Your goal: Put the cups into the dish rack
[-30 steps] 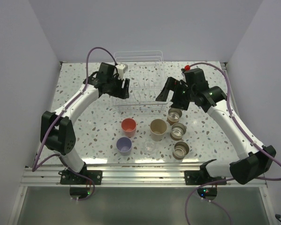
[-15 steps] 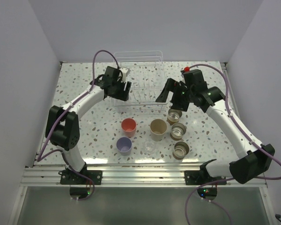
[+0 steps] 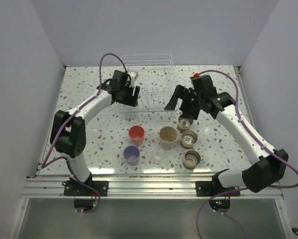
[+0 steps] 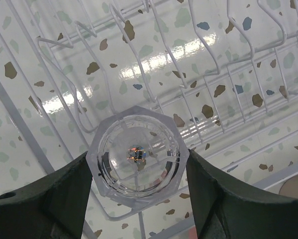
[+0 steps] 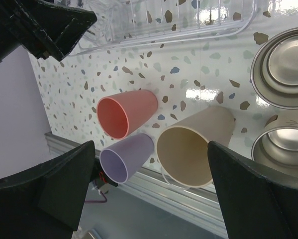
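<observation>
My left gripper (image 3: 128, 92) is shut on a clear glass cup (image 4: 138, 152), seen bottom-on between its two fingers, and holds it over the left part of the white wire dish rack (image 3: 148, 113). My right gripper (image 3: 181, 102) hangs open and empty at the rack's right front corner, above the standing cups. In front of the rack stand a coral-red cup (image 3: 136, 133), a lavender cup (image 3: 132, 154), a larger beige cup (image 3: 167, 135), a second clear glass cup (image 3: 158, 157) and three silver metal cups (image 3: 185, 122) (image 3: 189, 140) (image 3: 192, 159).
Thin upright prongs (image 4: 106, 82) of the rack stand right under the held glass. The metal rail (image 3: 149, 181) runs along the table's near edge, close in front of the lavender cup. White walls close the table in on three sides.
My left gripper has carried the glass cup a little to the right, further over the rack. My right gripper has crept slightly down and stays open.
</observation>
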### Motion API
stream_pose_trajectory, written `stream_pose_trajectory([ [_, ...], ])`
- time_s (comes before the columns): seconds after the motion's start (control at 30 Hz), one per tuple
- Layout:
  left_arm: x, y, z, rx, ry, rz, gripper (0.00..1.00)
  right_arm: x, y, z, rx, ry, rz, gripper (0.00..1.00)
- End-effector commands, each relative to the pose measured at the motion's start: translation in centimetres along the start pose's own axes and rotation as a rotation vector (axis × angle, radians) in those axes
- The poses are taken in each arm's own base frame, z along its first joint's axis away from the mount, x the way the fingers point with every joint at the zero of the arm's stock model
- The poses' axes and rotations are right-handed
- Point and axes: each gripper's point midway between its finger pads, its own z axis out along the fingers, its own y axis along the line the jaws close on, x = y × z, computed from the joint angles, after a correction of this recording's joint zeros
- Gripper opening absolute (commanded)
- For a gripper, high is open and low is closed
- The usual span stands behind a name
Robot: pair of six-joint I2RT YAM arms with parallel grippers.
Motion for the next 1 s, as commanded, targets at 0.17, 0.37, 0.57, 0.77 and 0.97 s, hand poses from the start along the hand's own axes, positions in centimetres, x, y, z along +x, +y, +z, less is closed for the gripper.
stream_pose_trajectory([
  [0.17,0.3,0.9,-0.5,-0.054,0.051,-0.007,0.80,-0.7,-0.6,0.7,0.033,-0.020,-0.032,0.98],
  [0.37,-1.6,1.1,-2.0,-0.082,0.016,-0.014,1.00,-0.4,-1.3,1.3,0.066,0.015,-0.070,0.98],
  [0.57,-3.5,1.2,-3.5,-0.092,-0.023,-0.032,1.00,0.7,-2.8,1.8,0.121,0.073,-0.124,0.98],
  [0.77,-6.1,0.7,-5.5,-0.085,-0.082,-0.053,1.00,0.7,-4.2,1.1,0.197,0.074,-0.179,0.98],
  [0.97,-7.5,-0.7,-7.1,-0.018,-0.126,-0.065,1.00,-0.4,-6.8,-0.2,0.343,0.016,-0.239,0.98],
])
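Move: The left hand grips the clear cup already set in the rack's near left corner, the cup's middle about 3 cm below and 2 cm ahead; the red cup stands some 15 cm back, 4 cm right and 7 cm below. From the right hand the far steel cup lies roughly 5 cm ahead, 7 cm right and 19 cm below, the middle steel cup 5 cm back and 8 right, the tan cup 5 back and 3 left. Opening wide first, the left fingers let go of the clear cup, then the hand rises about 7 cm off it, easing slightly forward. The right hand, empty and still wide open, sinks some 5 cm, then swings right nearly 4 cm towards the far steel cup, its fingers rolling to point more straight down; it touches nothing. ##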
